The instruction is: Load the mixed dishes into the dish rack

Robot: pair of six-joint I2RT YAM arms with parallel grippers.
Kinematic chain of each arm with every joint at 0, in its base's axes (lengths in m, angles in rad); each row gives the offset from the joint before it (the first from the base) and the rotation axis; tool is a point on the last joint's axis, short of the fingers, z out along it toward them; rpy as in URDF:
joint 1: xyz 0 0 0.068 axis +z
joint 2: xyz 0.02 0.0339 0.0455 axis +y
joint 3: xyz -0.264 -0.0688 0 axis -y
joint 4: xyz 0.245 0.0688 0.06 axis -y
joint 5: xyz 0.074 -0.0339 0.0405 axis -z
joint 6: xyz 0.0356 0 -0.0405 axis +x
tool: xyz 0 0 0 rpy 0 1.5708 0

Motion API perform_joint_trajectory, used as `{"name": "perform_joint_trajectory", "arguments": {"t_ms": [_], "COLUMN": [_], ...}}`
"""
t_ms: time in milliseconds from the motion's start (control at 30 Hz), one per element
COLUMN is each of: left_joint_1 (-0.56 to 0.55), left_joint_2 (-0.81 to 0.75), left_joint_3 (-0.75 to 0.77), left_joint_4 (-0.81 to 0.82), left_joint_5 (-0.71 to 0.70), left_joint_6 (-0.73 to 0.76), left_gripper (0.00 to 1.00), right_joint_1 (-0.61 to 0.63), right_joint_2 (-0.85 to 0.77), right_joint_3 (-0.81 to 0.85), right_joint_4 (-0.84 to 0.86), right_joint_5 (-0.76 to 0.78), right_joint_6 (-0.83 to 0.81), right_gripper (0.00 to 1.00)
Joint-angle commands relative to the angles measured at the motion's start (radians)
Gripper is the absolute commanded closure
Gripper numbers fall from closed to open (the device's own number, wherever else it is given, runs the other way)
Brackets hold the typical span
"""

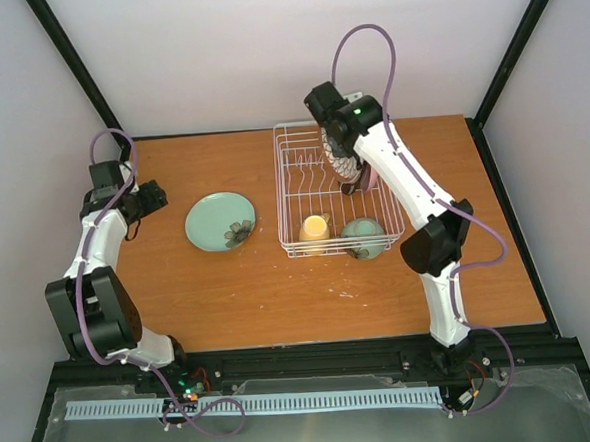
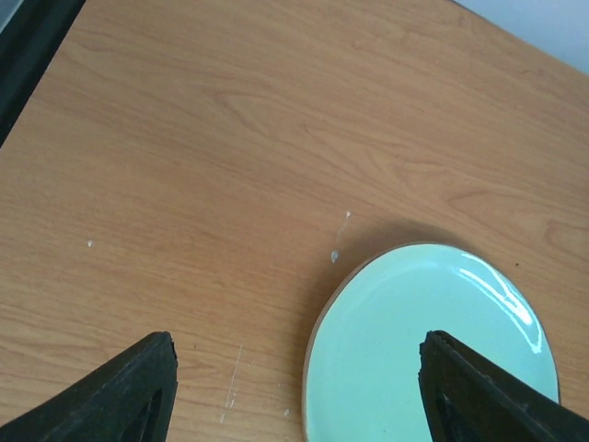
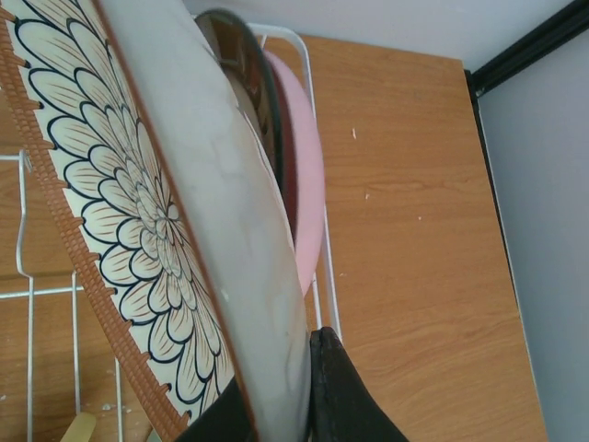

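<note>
The white wire dish rack stands at the table's middle back. A pale yellow mug and a mint green bowl sit in its near end. The pink plate stands upright against the rack's right side. My right gripper is shut on the rim of the petal-patterned plate, held on edge over the rack, close to the pink plate. The light teal plate lies flat on the table. My left gripper hovers open to the left of it.
A dark-rimmed dish stands between the held plate and the pink one. Black frame posts and white walls border the wooden table. The right arm reaches over the rack's right side.
</note>
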Motion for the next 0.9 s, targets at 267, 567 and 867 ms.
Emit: {"name": "perform_joint_trajectory", "arguments": {"t_ms": [267,567,867], "left_joint_1": [0.0,0.0,0.0], "left_joint_2": [-0.045,-0.059,-0.044], "left_joint_3": [-0.015,-0.033,-0.031], "left_joint_4": [0.005,0.006,0.012], "left_joint_5": [-0.04,-0.074,-0.096], "left_joint_6": [0.009,0.019,0.024], "left_gripper": [0.28,0.28,0.28], "right_joint_1": [0.04,0.015,0.015], "right_joint_2": [0.039,0.051,0.131], "right_joint_3": [-0.003,0.001,0.063], "right_joint_4": [0.003,0.0,-0.065], "right_joint_5": [0.158,0.15,0.049], "right_joint_6": [0.244,0.348,0.461], "right_gripper": [0.97,0.97,0.97]}}
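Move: The right hand already grips the flower-patterned plate; the free slot for it in the dish rack lies about 5 cm ahead, 3 cm to the left and some 17 cm below. Just right of that slot stands the black-rimmed plate, 6 cm ahead of the hand and level with it sideways, then the pink plate, 6 cm ahead and 3 cm right. The mug is about 11 cm back, 12 cm left. From the left hand the slot lies 10 cm ahead, 49 cm right, 6 cm lower. The right hand keeps its fingers shut on the rim of the flower-patterned plate and lowers it about 5.5 cm into the rack's space, down towards the slot on the left of the black-rimmed plate, slowing halfway before it sinks again. It first eases about 1.5 cm left and then comes back, meanwhile turning some 15 degrees clockwise so that the plate comes round beside the standing plates; whether it touches them can't be seen. ##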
